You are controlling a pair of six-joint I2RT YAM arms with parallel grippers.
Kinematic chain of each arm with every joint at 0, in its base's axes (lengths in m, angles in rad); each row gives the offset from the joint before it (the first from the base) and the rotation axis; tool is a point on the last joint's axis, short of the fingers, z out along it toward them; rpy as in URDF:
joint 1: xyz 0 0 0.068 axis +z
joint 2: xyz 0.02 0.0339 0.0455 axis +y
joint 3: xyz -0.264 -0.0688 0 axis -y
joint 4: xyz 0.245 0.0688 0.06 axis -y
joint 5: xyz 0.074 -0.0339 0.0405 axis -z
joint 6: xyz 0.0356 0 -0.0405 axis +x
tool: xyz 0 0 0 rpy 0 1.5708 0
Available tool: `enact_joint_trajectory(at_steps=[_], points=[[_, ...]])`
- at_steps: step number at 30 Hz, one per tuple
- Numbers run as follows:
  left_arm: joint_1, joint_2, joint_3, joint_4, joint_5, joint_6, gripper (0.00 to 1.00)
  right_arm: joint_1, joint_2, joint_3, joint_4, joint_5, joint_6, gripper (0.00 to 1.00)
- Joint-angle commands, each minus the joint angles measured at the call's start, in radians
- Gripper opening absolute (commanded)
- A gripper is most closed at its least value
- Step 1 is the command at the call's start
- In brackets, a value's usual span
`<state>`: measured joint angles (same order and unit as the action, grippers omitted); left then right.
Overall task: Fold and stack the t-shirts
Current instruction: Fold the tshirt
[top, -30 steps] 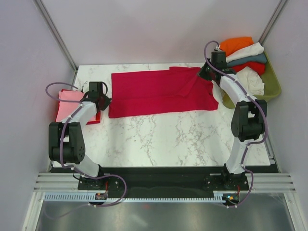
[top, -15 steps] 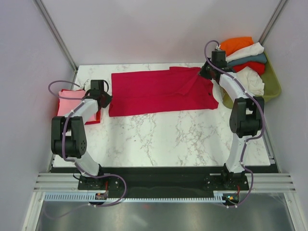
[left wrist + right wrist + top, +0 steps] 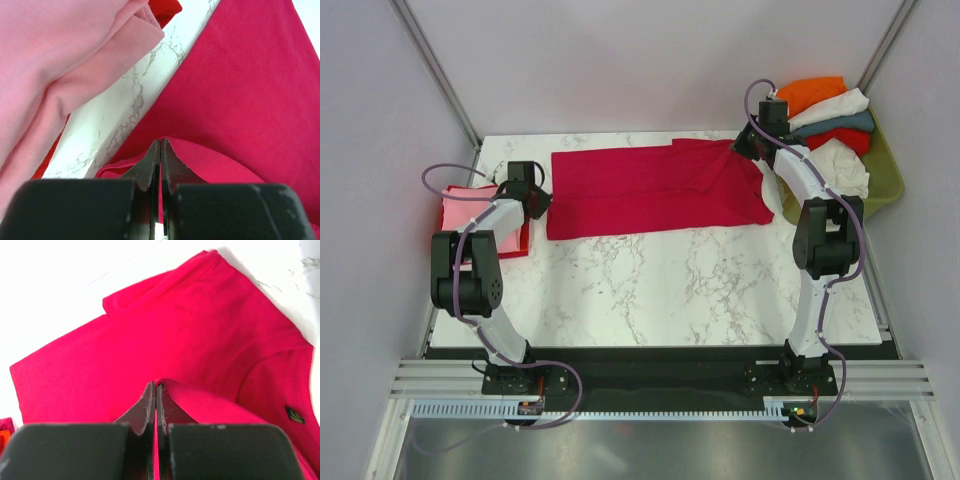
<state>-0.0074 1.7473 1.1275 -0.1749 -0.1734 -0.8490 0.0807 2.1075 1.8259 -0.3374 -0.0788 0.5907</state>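
The crimson t-shirt lies spread across the far half of the table, one sleeve folded over near its right end. My left gripper is shut on its left edge; in the left wrist view cloth sits between the closed jaws. My right gripper is shut on a raised fold near its right end, and the right wrist view shows cloth pinched there. A folded pink t-shirt lies at the left on a red one. Orange, white and teal shirts sit in the basket.
The olive-green basket stands at the far right corner beside the table. Metal posts rise at both far corners. The marble tabletop stretches in front of the crimson shirt to the black rail at the arm bases.
Both grippers have shifted slightly toward the far side while holding the crimson shirt's ends. The shirt's right edge has moved a little with the right gripper.
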Motion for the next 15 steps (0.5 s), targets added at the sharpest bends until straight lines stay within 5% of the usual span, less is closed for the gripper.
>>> enact_joint_trajectory(at_steps=[1, 2, 3, 5, 11, 15], points=[[0.006, 0.029, 0.052, 0.041, 0.002, 0.001, 0.02, -0.006, 0.034, 0.072, 0.020, -0.012, 0.018, 0.01], [0.006, 0.035, 0.054, 0.041, 0.006, 0.004, 0.02, -0.006, 0.051, 0.090, 0.020, -0.019, 0.018, 0.04], [0.006, 0.040, 0.060, 0.049, 0.015, 0.013, 0.02, -0.006, 0.058, 0.098, 0.018, -0.029, 0.018, 0.30], [0.006, 0.043, 0.069, 0.074, 0.099, 0.078, 0.15, -0.006, 0.066, 0.107, 0.020, -0.056, 0.018, 0.54], [0.006, -0.067, 0.012, 0.106, 0.123, 0.110, 0.51, -0.006, -0.090, -0.141, 0.139, -0.032, 0.063, 0.54], [0.006, -0.182, -0.064, 0.107, 0.130, 0.110, 0.59, -0.004, -0.265, -0.411, 0.303, -0.007, 0.126, 0.52]])
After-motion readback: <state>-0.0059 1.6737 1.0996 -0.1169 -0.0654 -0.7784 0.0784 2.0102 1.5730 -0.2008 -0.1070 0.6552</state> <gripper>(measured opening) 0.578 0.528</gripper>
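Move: The t-shirt, still pinched by both hands, has its middle about 27 cm right of the left hand and 3 cm ahead, some 6 cm lower. From the right hand it lies roughly 18 cm left, 9 cm back and 11 cm lower. The pink folded stack is about 16 cm left of the left hand and 5 cm back; the green bin stands some 25 cm right of the right hand, about level. Forward by barely a centimetre, both hands carry the held edges on while their fingers open to a bit over half, letting go of the t-shirt, the right hand first. Then the right draws back about 4 cm and sinks a little over the cloth, while the left rises some 3.5 cm off it, easing left and turning slightly clockwise. ##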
